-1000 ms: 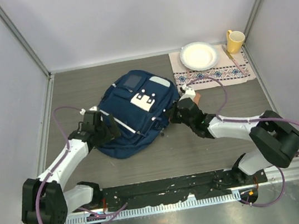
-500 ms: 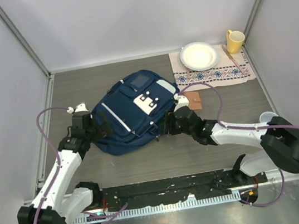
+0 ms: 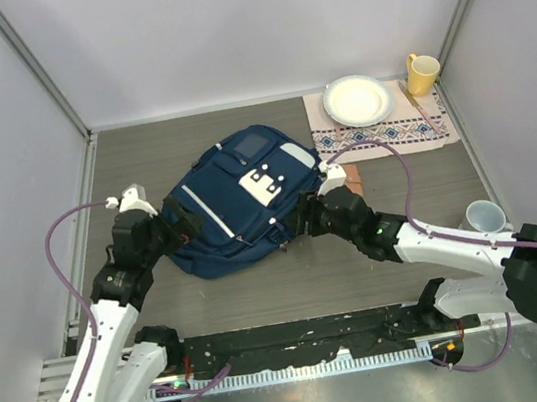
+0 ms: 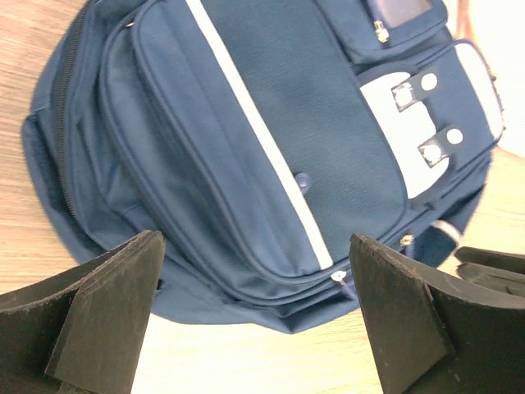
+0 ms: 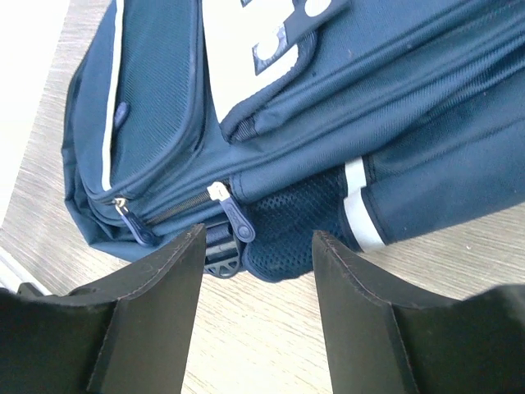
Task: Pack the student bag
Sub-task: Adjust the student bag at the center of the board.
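The student bag (image 3: 239, 203), a navy backpack with pale stripe trim and a white buckle patch, lies flat and zipped on the table. It fills the left wrist view (image 4: 246, 148) and the top of the right wrist view (image 5: 328, 98). My left gripper (image 3: 179, 226) is open and empty at the bag's left edge (image 4: 256, 328). My right gripper (image 3: 303, 218) is open and empty at the bag's lower right edge (image 5: 256, 271), just short of a zipper pull (image 5: 234, 217) and a mesh side pocket (image 5: 303, 226).
A patterned cloth (image 3: 384, 128) at the back right holds a white plate (image 3: 357, 100) and a yellow mug (image 3: 421, 73). A brown card (image 3: 350, 181) lies by the bag's right side. A clear cup (image 3: 484, 217) stands near the right arm.
Both arms have drawn back from the bag. The bag has settled flatter and shifted slightly left. The clear cup has come into view at the right.
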Controlling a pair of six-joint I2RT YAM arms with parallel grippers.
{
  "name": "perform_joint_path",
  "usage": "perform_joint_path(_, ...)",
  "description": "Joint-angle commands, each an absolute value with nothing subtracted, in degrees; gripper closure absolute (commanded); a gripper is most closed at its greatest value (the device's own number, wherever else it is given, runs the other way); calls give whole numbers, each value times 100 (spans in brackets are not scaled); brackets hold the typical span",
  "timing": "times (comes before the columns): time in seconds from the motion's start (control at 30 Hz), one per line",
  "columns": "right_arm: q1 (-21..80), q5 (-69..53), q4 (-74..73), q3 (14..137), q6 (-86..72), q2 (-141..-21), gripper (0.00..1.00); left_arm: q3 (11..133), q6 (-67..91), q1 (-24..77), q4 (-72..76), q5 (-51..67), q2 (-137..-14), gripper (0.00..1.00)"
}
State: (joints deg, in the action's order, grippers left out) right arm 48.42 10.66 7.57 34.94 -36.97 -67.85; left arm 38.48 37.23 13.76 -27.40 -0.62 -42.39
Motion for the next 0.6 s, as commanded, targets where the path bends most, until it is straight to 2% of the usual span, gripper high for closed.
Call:
perform_joint_path(0.0, 4869, 1222, 984, 3832, -3718, -6539, 40, 4043, 4183, 1371, -2267, 439, -4183, 0)
perform_joint_path(0.3, 4869, 1406, 651, 4569, -3753, -6565, 27, 4578, 4482, 1371, -2162, 826, -4913, 0)
perform_joint_path(0.37, 4869, 1493, 493, 4780, -3779, -6566, 19, 4632, 4517, 1371, -2197, 887, -4992, 0)
perform_joint_path(0.57, 4860, 1503, 132, 4861, -4104, -6346, 14, 4430, 4790, 1371, -2285, 1134, -4764, 0)
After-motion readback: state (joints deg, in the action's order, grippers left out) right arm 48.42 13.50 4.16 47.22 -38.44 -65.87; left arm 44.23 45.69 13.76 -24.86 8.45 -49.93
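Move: The student bag lies askew, its middle about 13 cm to the right of the left hand, 5 cm ahead and 12 cm below; its white strip is nearer, some 3 cm right and 6 cm ahead. From the right hand the bag's middle is around 12 cm left, 9 cm ahead and 8 cm below, its white flap some 9 cm left and 12 cm ahead. The brown wallet lies about 14 cm right and 11 cm ahead of that hand. Upward and gathering speed, the right hand climbs about 10 cm off the bag's near right side, easing slightly forward while its fingers, already parted, spread plainly wider. The left hand, still wide open and touching nothing, shifts some 4 cm to the right over the bag, rising a little as it goes, and rolls its left side down by roughly 10 degrees. ##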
